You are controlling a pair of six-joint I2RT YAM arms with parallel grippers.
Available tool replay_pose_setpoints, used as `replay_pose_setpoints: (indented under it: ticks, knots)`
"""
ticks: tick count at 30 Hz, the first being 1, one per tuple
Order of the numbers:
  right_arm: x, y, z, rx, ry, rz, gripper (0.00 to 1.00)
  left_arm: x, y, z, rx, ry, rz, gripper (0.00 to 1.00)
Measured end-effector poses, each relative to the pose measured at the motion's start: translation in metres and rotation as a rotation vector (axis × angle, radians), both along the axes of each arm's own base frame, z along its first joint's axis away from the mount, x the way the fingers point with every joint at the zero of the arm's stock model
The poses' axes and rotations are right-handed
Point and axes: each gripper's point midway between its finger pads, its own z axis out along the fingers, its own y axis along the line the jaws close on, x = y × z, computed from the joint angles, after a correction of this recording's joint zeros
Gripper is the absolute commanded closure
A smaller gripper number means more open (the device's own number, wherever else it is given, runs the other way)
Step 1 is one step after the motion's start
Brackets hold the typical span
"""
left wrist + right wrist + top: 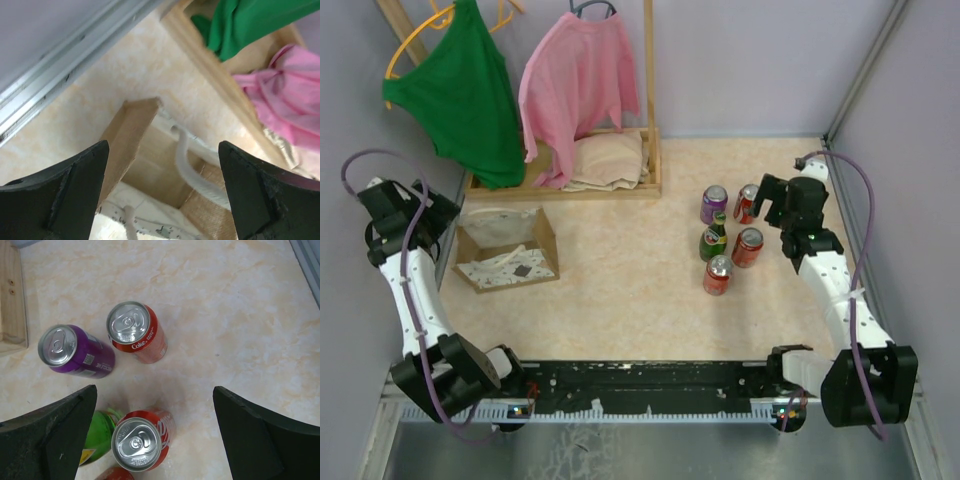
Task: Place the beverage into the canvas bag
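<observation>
The beverages stand in a cluster at the right of the table: a purple can [714,204], three red cans [747,203] [748,246] [718,274] and a green bottle [713,241]. My right gripper [773,200] hovers open just right of them. In the right wrist view one red can [142,440] shows below and between the wide-apart fingers of that gripper [154,390], with a Coke can [137,332] and the purple can [75,352] farther off. The tan canvas bag [507,247] sits at the left, mouth open. My left gripper [163,145] is open above its brown wall [131,132] and white cord handle [189,167].
A wooden rack [565,188] at the back holds a green top [465,95], a pink top [578,85] and a folded beige cloth [608,160]. Walls close in on the left, right and back. A metal rail [60,60] runs along the left wall.
</observation>
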Motion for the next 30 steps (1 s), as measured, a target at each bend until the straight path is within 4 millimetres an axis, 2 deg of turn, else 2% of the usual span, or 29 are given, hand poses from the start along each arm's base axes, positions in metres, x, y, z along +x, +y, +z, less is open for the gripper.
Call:
replay_pose_setpoints:
  ticks: [4,8,12,17,22,28,29,30]
  knots:
    - [-0.002,0.004,-0.002,0.001,0.014,0.025,0.01,-0.012,-0.004,-0.036,-0.020,0.085,-0.007,0.05]
    - [-0.005,0.006,-0.004,0.002,0.033,0.045,0.01,-0.022,-0.004,-0.047,0.037,0.114,-0.039,0.07]
    - [0.000,0.010,0.008,0.009,0.022,0.066,0.01,-0.031,-0.005,-0.061,0.102,0.129,-0.072,0.09]
    - [0.011,0.015,0.026,0.020,-0.002,0.088,0.01,-0.037,-0.004,-0.094,0.141,0.177,-0.110,0.19]
    - [0.016,0.018,0.035,0.027,-0.004,0.101,0.01,-0.028,0.000,-0.112,0.158,0.181,-0.141,0.40]
    - [0.018,0.019,0.043,0.030,-0.013,0.107,0.01,-0.010,0.001,-0.121,0.161,0.160,-0.202,0.92]
    - [0.018,0.019,0.044,0.030,-0.014,0.108,0.01,-0.007,0.000,-0.121,0.159,0.157,-0.216,0.99]
    - [0.017,0.019,0.045,0.030,-0.012,0.108,0.01,-0.003,-0.001,-0.120,0.156,0.150,-0.233,1.00]
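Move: The left hand hovers over the canvas bag's left rim, which lies straight below by about 12 cm; the bag's middle is 9 cm to the right, level fore-and-aft, 18 cm down, with the wooden rack's near rail some 17 cm ahead and 21 cm right. From the right hand the far Coke can is about 8 cm ahead, 4 cm left, 13 cm down; the purple can is 8 cm ahead and 13 cm left, the nearer red can 2 cm back and 4 cm left, the green bottle level and 12 cm left. The left hand sinks about 12 cm onto the bag's left side, easing back nearly 4 cm on the way and then forward again by as much, the wrist tipping down a little and turning clockwise, and over the last stretch its wide-open fingers close and pinch the rim of the left wall. Meanwhile the right hand, still open and touching nothing, rises about 4.5 cm above the cans while drifting some 2 cm left and forward. ##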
